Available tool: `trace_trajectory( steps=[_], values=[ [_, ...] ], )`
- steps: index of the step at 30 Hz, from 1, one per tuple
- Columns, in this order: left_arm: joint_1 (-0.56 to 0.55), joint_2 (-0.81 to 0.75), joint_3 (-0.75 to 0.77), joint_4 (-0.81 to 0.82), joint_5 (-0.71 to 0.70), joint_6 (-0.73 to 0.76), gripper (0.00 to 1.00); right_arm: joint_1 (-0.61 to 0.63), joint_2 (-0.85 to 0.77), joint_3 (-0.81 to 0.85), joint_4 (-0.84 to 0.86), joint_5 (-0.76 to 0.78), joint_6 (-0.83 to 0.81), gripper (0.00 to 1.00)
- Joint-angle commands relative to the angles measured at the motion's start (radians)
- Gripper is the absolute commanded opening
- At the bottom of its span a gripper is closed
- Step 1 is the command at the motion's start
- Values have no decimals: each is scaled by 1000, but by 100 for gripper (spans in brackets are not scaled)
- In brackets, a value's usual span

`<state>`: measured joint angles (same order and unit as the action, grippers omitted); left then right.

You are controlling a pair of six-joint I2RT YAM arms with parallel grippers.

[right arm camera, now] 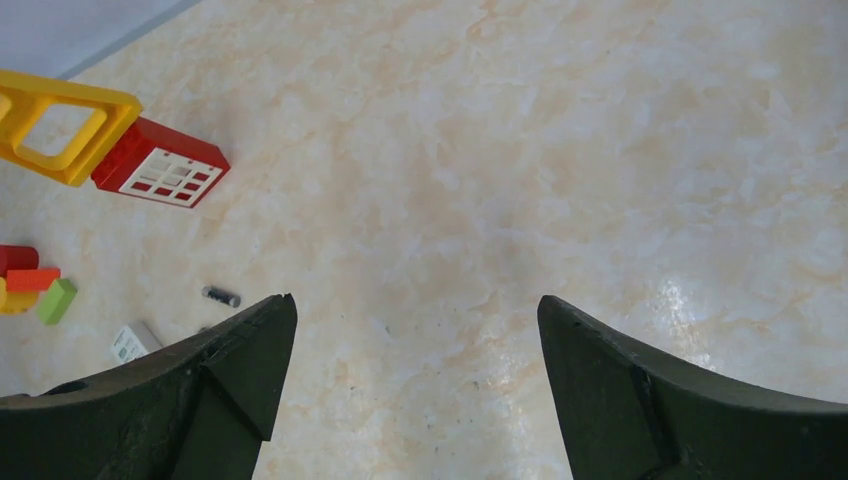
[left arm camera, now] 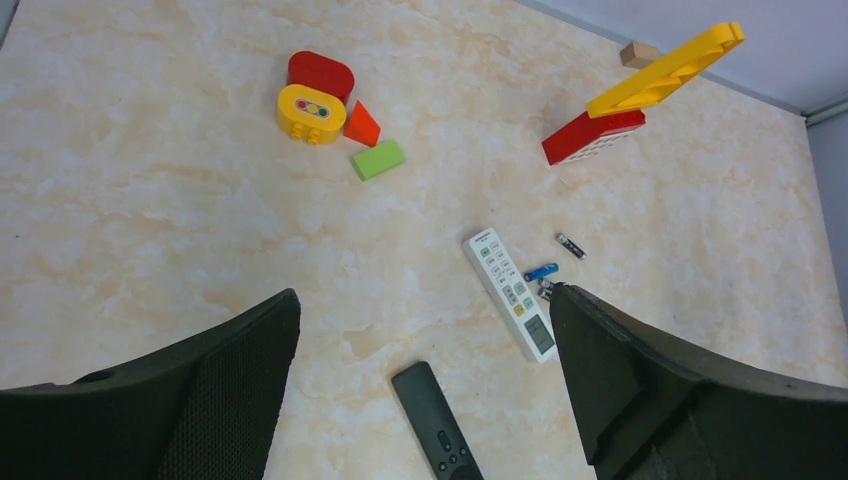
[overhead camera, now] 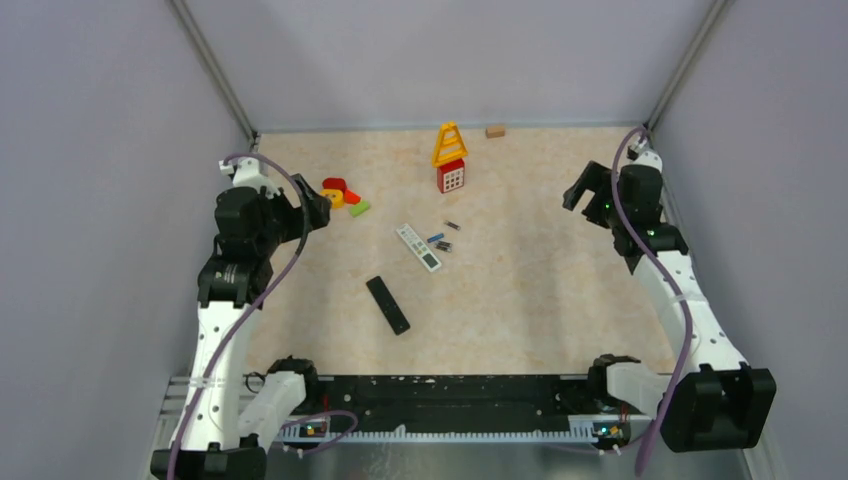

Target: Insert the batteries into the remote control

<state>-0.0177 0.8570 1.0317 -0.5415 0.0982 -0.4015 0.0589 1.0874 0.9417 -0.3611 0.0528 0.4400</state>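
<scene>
A white remote (overhead camera: 418, 248) lies at the table's middle, also in the left wrist view (left arm camera: 510, 293). A black remote (overhead camera: 388, 305) lies nearer the arms (left arm camera: 437, 424). Beside the white remote lie the batteries: a blue-wrapped one (overhead camera: 436, 238) (left arm camera: 541, 271), a dark one (overhead camera: 452, 225) (left arm camera: 570, 245) (right arm camera: 221, 296), and two more dark ones partly hidden behind my left gripper's right finger (left arm camera: 545, 291) in the left wrist view. My left gripper (overhead camera: 318, 205) (left arm camera: 425, 345) is open, raised at the left. My right gripper (overhead camera: 584, 188) (right arm camera: 415, 340) is open, raised at the right.
Red, yellow, orange and green toy blocks (overhead camera: 342, 195) lie at the back left. A yellow frame on a red window block (overhead camera: 449, 158) stands at the back middle. A small tan block (overhead camera: 495, 131) sits by the far wall.
</scene>
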Motion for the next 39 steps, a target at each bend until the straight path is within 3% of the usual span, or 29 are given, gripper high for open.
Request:
trace_trajectory(
  steps=[1,6,9,14,22,28,31,39],
  values=[
    [0,4,8,24,-47,-2,99,7,22,34,-65,55,45,93],
    [-1,28,-20,-13,-85,-78,99,6,93,75,-168,134,89,89],
    [0,6,-67,-22,-136,-156,99,6,120,85,-176,7,42,89],
    [0,-67,-196,76,126,-101,99,31,91,8,-66,-181,15,89],
    [-1,-81,-265,109,197,-152,99,483,196,-18,72,-60,61,88],
    [-1,-72,-261,101,172,-140,99,777,447,136,98,144,33,74],
    [-1,-57,-258,104,174,-146,99,835,562,221,73,203,31,70],
    [-2,-59,-254,131,181,-152,99,842,685,269,110,158,-8,71]
  ],
)
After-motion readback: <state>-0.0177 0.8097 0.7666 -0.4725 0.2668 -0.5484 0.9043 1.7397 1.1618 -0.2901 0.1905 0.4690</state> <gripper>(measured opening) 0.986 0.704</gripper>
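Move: The white remote's middle lies roughly 36 cm to the right hand's left, 3 cm ahead and 21 cm below. From that same hand, the pair of black batteries is some 31 cm left and 4 cm ahead, the blue battery about 33 cm left and 6 cm ahead, and the black remote about 43 cm left and 11 cm back, all at table height. From the left hand, the white remote is about 17 cm right, 8 cm ahead and 28 cm below. Dipping first, the right arm then sweeps about 30 cm left while sinking on, some 14 cm down in all, and drawing back slightly, towards the screen end of the white remote. Its hand swings about 40 degrees counter-clockwise, the fingers tip farther down and narrow partway, touching nothing. The open left hand lowers about 8 cm, edging right and tipping down some 10 degrees. ##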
